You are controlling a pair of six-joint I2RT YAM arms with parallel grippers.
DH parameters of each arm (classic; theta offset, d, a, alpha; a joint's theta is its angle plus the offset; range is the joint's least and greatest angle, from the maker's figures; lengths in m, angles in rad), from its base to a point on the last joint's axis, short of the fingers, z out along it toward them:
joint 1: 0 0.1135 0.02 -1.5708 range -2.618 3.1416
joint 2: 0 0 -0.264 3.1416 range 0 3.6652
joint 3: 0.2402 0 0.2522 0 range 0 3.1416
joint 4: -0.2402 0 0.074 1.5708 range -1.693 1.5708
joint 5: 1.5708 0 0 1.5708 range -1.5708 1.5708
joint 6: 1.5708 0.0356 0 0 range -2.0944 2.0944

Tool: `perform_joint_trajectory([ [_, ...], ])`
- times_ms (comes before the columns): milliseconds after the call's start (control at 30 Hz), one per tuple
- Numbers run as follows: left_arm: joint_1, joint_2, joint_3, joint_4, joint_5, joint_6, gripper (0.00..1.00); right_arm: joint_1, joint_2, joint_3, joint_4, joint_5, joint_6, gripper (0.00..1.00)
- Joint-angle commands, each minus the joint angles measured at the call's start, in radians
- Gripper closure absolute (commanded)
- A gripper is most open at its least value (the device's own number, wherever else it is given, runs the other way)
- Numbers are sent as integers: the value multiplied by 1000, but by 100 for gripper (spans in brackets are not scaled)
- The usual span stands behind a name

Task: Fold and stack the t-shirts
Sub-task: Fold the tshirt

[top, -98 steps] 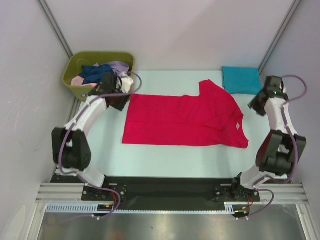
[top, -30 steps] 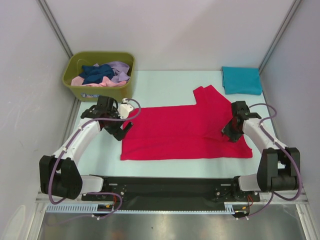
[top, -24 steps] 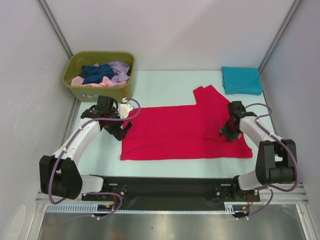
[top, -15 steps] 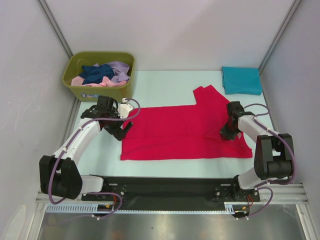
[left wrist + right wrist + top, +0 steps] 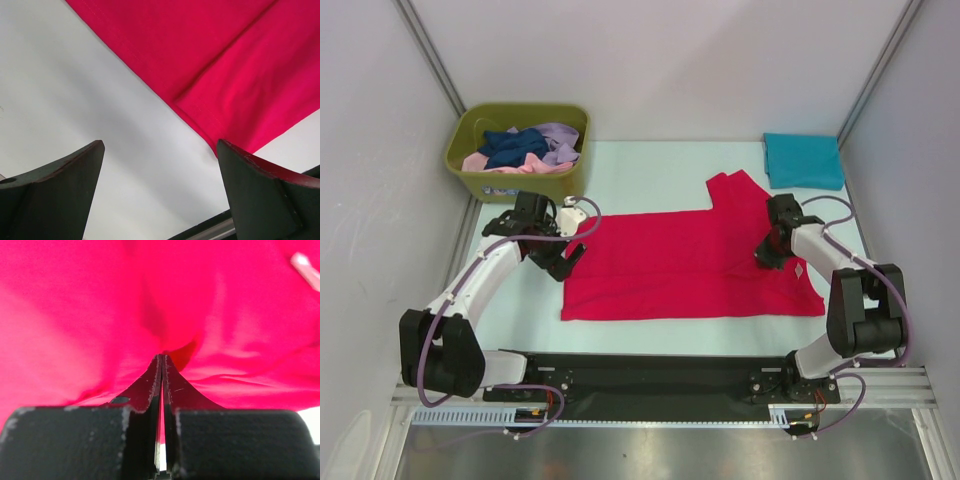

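A bright red t-shirt (image 5: 680, 260) lies spread flat across the table, with one sleeve pointing to the back. My right gripper (image 5: 765, 255) is down on the shirt's right part, near the collar. In the right wrist view it (image 5: 162, 356) is shut, with a puckered fold of the red cloth (image 5: 100, 300) pinched at its tips. My left gripper (image 5: 565, 255) hovers open at the shirt's left edge. In the left wrist view it (image 5: 160, 145) holds nothing, and bare table shows under the shirt's hem corner (image 5: 225, 65). A folded teal t-shirt (image 5: 803, 160) lies at the back right.
An olive-green bin (image 5: 470, 168) at the back left holds crumpled navy (image 5: 510, 146), lavender (image 5: 560, 135) and pink (image 5: 485, 160) tees. Grey walls close in the left and right sides. A black base rail (image 5: 650, 375) runs along the near edge.
My right gripper has closed on the red cloth after moving down, toward the front and to the left, bunching the fabric. The left arm has moved toward the front.
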Motion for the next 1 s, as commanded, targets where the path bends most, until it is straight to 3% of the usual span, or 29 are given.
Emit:
perform_joint_trajectory([
  [0,2,-1,25,26,12,-7,0,51,35,97,25,35,4,100],
  [500,1,3,10,43,-2,-2,0,180,342,425,27,48,-51,100],
  [733,2,5,2,58,-12,-4,0,203,413,463,12,38,-56,99],
  [767,2,8,2,65,-11,-5,0,202,417,466,7,38,-60,94],
  [800,1,14,3,71,-11,-19,0,202,422,474,4,23,-65,79],
  [833,2,19,11,75,-11,-26,0,202,431,482,4,12,-74,70],
  [967,1,42,40,164,-21,-97,2,203,433,642,-36,-9,-198,41],
])
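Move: Pinching a fold of the t-shirt's right part, the right hand is some 2 cm above the table; the inner corner where the far sleeve flap leaves the shirt's far edge lies about 12 cm ahead of it and 11 cm to its left. The sleeve flap is 18 cm ahead and 7 cm left, the white label about 1 cm ahead and 7 cm right, the folded teal shirt 28 cm ahead and 11 cm right. From the left hand that corner is roughly 14 cm ahead and 29 cm right, 9 cm lower. Dragging the pinched fold low over the shirt, the right hand goes diagonally forward and left, about 10 cm each way, towards the flap's inner corner. It rises barely a centimetre before sinking again, turns some 15 degrees counter-clockwise, and at the end opens the fingers to about half, letting go of the fold. ##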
